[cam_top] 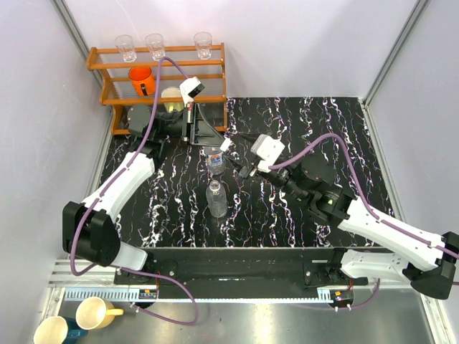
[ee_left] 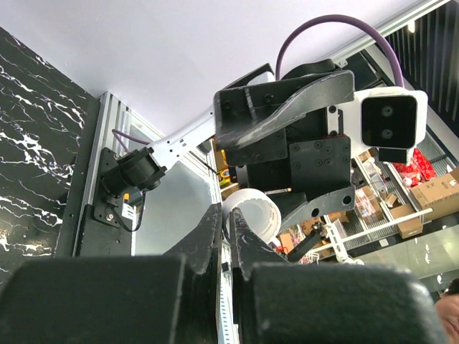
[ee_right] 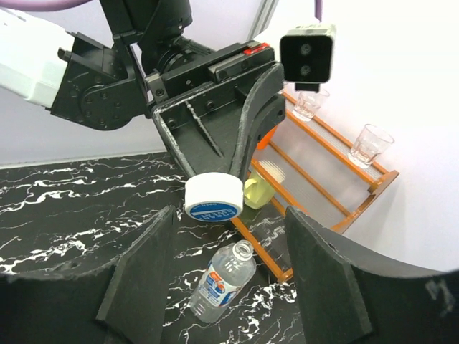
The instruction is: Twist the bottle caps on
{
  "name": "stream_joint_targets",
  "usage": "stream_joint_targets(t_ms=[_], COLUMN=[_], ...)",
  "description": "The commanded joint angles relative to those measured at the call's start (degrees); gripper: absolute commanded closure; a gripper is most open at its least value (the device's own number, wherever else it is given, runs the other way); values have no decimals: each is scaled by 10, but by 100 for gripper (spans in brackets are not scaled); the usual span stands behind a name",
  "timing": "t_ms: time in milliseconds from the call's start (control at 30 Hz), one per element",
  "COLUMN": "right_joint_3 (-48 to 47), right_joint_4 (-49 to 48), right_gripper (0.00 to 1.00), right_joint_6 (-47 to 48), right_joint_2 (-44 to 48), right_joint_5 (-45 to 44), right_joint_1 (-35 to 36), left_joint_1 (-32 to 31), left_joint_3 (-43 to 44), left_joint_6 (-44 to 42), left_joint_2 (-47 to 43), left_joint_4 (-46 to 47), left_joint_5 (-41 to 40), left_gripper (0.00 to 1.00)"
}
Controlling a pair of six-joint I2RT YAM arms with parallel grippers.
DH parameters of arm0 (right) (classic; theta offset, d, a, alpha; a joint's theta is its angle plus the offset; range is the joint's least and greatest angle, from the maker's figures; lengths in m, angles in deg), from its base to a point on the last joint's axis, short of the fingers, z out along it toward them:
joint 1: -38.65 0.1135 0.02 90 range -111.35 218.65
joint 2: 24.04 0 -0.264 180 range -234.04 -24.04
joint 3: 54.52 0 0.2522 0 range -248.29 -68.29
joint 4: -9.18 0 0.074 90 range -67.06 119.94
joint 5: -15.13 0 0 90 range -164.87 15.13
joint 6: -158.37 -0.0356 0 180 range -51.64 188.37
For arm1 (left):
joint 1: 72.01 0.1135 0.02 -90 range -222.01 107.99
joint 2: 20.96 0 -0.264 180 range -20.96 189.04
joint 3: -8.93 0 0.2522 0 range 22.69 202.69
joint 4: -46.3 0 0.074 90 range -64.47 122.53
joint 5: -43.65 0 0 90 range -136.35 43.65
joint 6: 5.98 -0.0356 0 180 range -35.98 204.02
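My left gripper [cam_top: 224, 147] is shut on the rim of a white bottle cap [ee_left: 252, 215] with a blue top [ee_right: 212, 199], holding it in the air. Its fingertips [ee_left: 215, 226] pinch the cap's wall. My right gripper [ee_right: 229, 213] faces that cap, open, with one finger on each side and not touching it. Below the cap stands a clear bottle [ee_right: 222, 281] with a red and blue label and an open neck [cam_top: 215, 162]. A second clear bottle [cam_top: 216, 201], uncapped, stands nearer the table's front edge.
An orange rack [cam_top: 161, 72] at the back left carries three clear glasses, an orange cup [cam_top: 141, 79] and a yellow mug [ee_right: 257, 192]. Two mugs [cam_top: 97, 313] sit off the table at the bottom left. Walls close in on both sides.
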Motion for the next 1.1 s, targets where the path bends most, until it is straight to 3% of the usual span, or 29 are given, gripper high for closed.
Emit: stream_joint_targets(t_ms=[0,600,1067], right_joint_3=[-13,-8,-5], right_joint_4=[-39,-69,-67], right_gripper=[32,46,66], right_joint_6=[-12,-65,-95], right_joint_2=[-16,-13,2], right_joint_5=[-13,-21,-19], right_joint_1=[12,19,21], left_joint_1=[-3,-2,-3], left_joint_3=[3,-12,-21], left_joint_6=[9,-18,-53], left_joint_2=[-29,-40,-56], left_joint_4=[26,-5,-45], left_joint_5=[-2,-21,-26], left_gripper=[95,96,96])
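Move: The right gripper, open, goes for the white bottle cap about 3 cm to its left and 1 cm ahead, level with it. The labelled bottle stands some 10 cm ahead and 7 cm left of that hand, the clear bottle about 3 cm back and 7 cm left, both roughly 27 cm below. The left hand already holds the cap, about 1 cm to the right of its hand point; the right gripper is some 4 cm to its right and 1 cm back. Leftwards by about 1.5 cm, with a small dip and return on the way, the right hand brings its open fingers to either side of the cap, rolling slightly (some 5 to 10 degrees) about its own finger line. Its fingers close steadily until both tips meet the cap's side wall, while the left hand stays nearly in place and keeps its pinch on the rim. ##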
